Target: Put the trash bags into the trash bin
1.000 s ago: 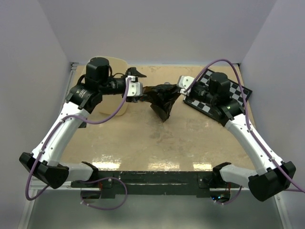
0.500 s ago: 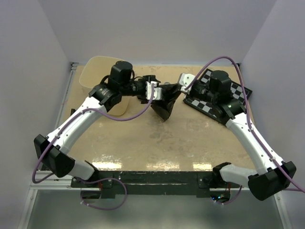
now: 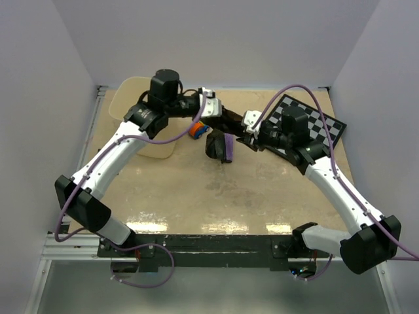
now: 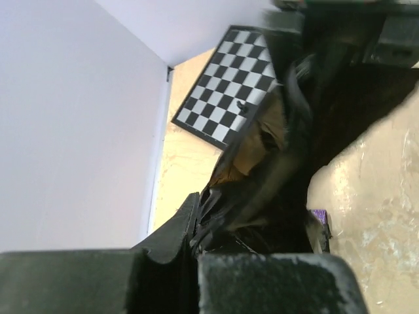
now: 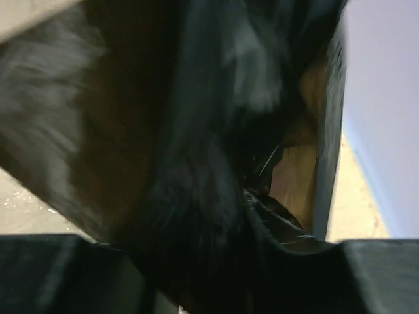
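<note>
The dark glossy trash bag (image 3: 217,148) hangs bunched between my two grippers above the middle of the table. My left gripper (image 3: 226,120) is shut on its left upper edge; in the left wrist view the film (image 4: 314,118) is pinched between the fingers (image 4: 171,235). My right gripper (image 3: 246,131) is shut on its right edge; the bag (image 5: 196,163) fills the right wrist view. The cream-beige trash bin (image 3: 129,98) stands at the far left, partly hidden behind my left arm, to the left of the bag.
A purple glittery cylinder (image 3: 228,145) shows at the bag's lower right. A small orange-and-blue object (image 3: 196,129) lies between bin and bag. A black-and-white chequered board (image 3: 317,123) lies at the far right, under my right arm.
My left gripper has swung right and towards the back with the bag edge, bunching the bag. The right gripper has shifted left. The purple cylinder and the orange-and-blue object have come into view.
</note>
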### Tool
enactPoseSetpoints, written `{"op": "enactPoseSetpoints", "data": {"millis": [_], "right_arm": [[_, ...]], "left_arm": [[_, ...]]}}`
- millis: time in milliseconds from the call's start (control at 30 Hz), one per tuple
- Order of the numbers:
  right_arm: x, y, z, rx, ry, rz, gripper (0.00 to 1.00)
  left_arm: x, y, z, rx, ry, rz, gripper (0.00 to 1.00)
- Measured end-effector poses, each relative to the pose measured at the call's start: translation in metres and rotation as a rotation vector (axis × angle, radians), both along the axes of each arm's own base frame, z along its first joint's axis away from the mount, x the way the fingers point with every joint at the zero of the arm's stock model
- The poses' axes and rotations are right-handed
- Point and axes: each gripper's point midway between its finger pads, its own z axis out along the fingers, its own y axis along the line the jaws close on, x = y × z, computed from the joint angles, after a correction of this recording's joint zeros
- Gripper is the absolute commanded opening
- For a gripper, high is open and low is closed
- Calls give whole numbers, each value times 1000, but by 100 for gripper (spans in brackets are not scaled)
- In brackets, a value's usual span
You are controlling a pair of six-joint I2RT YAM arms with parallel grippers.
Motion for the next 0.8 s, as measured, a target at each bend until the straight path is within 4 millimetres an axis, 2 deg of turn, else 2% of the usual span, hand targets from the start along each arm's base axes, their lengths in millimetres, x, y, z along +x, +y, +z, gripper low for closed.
{"op": "enactPoseSetpoints", "data": {"millis": [100,300,500,533,567,600,633,700,800], "right_arm": [[3,-2,-10,10,36,-14,1],[16,-17,-9,25,35,-71,0],[29,-47,-25,-24,60,-141,0],[29,-50,-28,-35,65,-143,0],[29,-53,-32,-48,77,-141,0],[28,-54,-35,-56,92,-135,0],[27,-54,-35,-58,101,-129,0],[26,-52,-31,-55,108,-114,0],[29,-49,-10,-35,79,-106,0]], "left_arm": [[11,20,17,-68,44,52,0],[29,54,34,-150,86,132,0],[21,62,32,-174,117,112,0],[20,62,32,-173,118,105,5],[18,62,29,-167,124,95,20],[16,61,25,-155,127,80,40],[13,61,21,-139,131,67,53],[8,58,13,-103,136,40,62],[-3,51,-1,-28,135,-10,67]]}}
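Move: The trash bag is bunched between the hands, its middle about 2 cm right of the left hand, 2 cm nearer and 8 cm below; from the right hand it is some 4 cm left and 4 cm below, level fore and aft. Some 32 cm below the left hand lie the microphone, about 10 cm ahead and 3 cm right, and the toy car, 13 cm ahead and 8 cm left. The trash bin's middle is roughly 27 cm left, 12 cm ahead and 20 cm below the left hand. Right fingers close on the bag, pulling 5 cm right; left hand pulls 6 cm up-left, sinks, opens. ##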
